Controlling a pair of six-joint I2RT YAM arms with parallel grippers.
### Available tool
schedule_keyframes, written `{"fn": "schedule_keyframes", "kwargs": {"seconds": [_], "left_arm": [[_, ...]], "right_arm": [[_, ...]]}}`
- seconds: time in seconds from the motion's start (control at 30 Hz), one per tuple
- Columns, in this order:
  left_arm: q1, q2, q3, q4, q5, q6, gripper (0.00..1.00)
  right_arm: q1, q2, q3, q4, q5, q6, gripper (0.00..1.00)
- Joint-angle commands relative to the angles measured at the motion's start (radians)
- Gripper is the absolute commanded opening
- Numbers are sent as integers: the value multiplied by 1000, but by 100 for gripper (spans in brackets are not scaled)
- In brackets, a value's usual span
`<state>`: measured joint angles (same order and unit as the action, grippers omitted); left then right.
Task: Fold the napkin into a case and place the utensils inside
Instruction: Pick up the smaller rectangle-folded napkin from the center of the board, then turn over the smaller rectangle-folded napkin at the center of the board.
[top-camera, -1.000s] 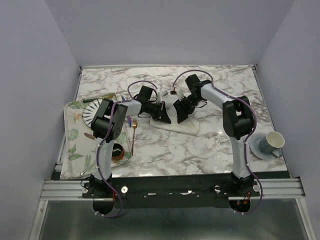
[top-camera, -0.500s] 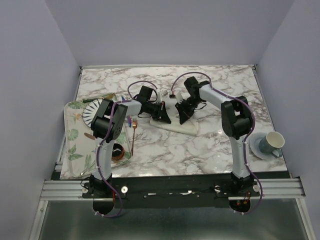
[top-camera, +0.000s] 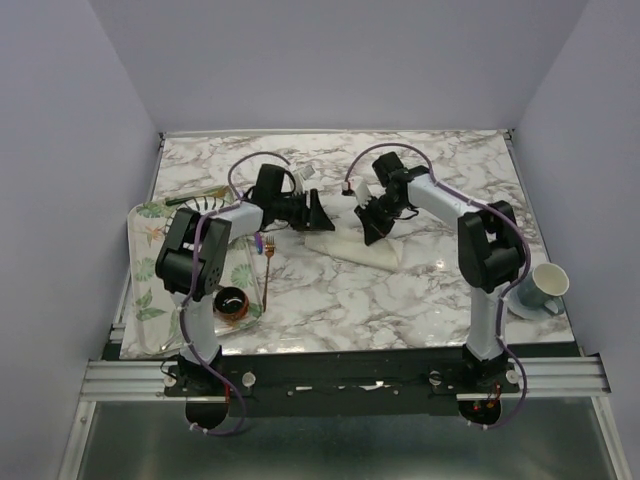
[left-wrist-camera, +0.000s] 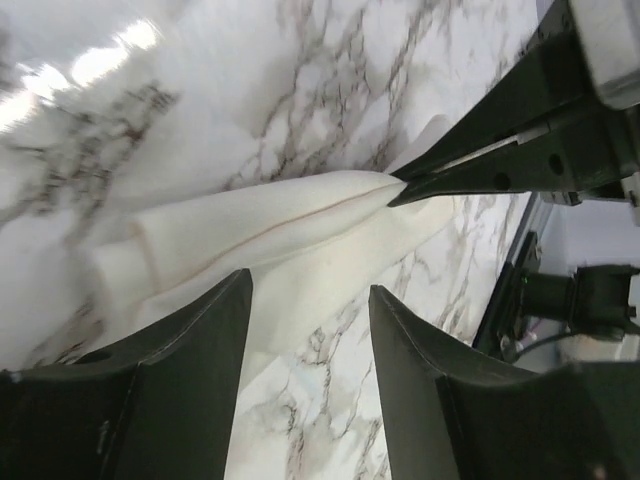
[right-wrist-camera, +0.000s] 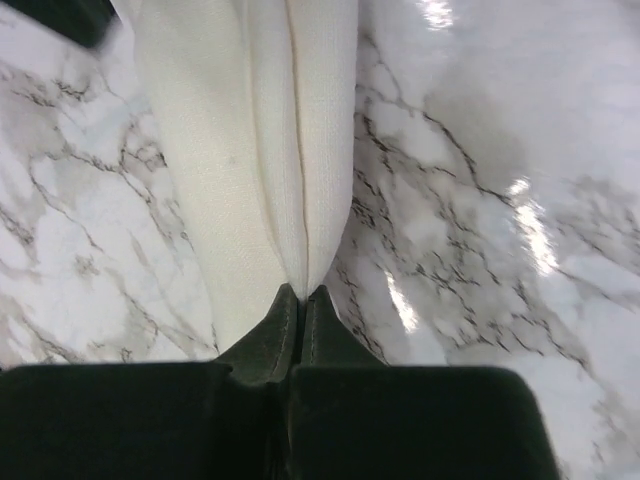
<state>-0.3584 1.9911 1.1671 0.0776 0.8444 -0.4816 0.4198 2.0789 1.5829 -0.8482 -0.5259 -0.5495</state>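
The cream napkin (top-camera: 352, 248) lies folded into a long strip on the marble, mid-table. My right gripper (top-camera: 371, 234) is shut on its long fold (right-wrist-camera: 300, 285), and the cloth (right-wrist-camera: 250, 130) stretches away from the jaws with a crease down its middle. My left gripper (top-camera: 317, 214) hovers open at the strip's other end. Its fingers (left-wrist-camera: 225, 330) straddle the napkin's edge (left-wrist-camera: 270, 240) without touching it. The right gripper's fingertips (left-wrist-camera: 420, 185) show pinching the long fold, a little in from the right end. A purple-blue utensil (top-camera: 258, 243) and a copper fork (top-camera: 268, 264) lie left of the napkin, at the tray's edge.
A leaf-patterned tray (top-camera: 145, 275) sits at the left with a dark bowl (top-camera: 232, 300) on it, and the left arm covers part of the tray. A cup on a saucer (top-camera: 545, 285) stands near the front right. Walls close in the table at the back and sides.
The left gripper opened, let go of the napkin and drew back to the left. The right gripper closed on the napkin's long fold.
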Motion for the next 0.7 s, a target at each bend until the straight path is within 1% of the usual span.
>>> {"fn": "schedule_keyframes", "kwargs": {"seconds": [0.0,0.03,0.2,0.23,0.3,0.33,0.4,0.43,0.5,0.53,0.6,0.67], "left_arm": [[68,-155,5,-36,-119,52,63],[78,-184,6,-68,-129,64,63],[128,-241,-3,-140,-171,97,63],[140,-256,-6,-156,-176,106,63],[148,-273,-20,-168,-188,112,63],[151,-285,-26,-177,-197,113,63],[159,-301,-49,-187,-203,113,63],[160,-316,-56,-190,-212,112,63],[167,-330,-86,-191,-219,109,63],[168,-342,-93,-190,-225,107,63],[170,-357,-119,-194,-234,112,63],[170,-374,-135,-211,-252,123,62]], "right_arm": [[2,-140,-99,181,177,-7,1],[2,-158,-116,237,232,-13,1],[19,-252,-230,423,380,-53,1],[25,-263,-269,493,433,-61,1],[45,-299,-311,570,490,-81,1],[54,-315,-334,643,519,-86,1],[77,-338,-398,705,561,-116,1],[86,-361,-421,771,595,-128,0],[119,-381,-510,839,622,-179,1],[129,-397,-538,929,653,-197,0],[169,-410,-616,991,685,-243,1],[210,-419,-656,1054,737,-256,1]]}}
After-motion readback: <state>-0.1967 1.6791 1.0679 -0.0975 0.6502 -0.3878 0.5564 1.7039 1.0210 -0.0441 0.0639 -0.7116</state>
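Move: The napkin is already pinched shut in my right fingers; its middle lies about 4 cm left of them, roughly level forward and back, and some 3 cm lower. From my open left hand the napkin's middle is around 8 cm to the right, 3 cm nearer my base and 5 cm below. The fork lies about 15 cm left and 11 cm back from that left hand, and the purple knife some 18 cm left, level with it. Keeping my right fingers shut on the napkin, I carry it about 5 cm forward, up nearly 4 cm and a few cm right, while that wrist swings some 50 degrees so the fingers tip forward. My left hand stays open and draws away about 9 cm left towards the purple knife, rising some 7 cm and reaching 4 cm forward, then easing down and back a couple of cm. ##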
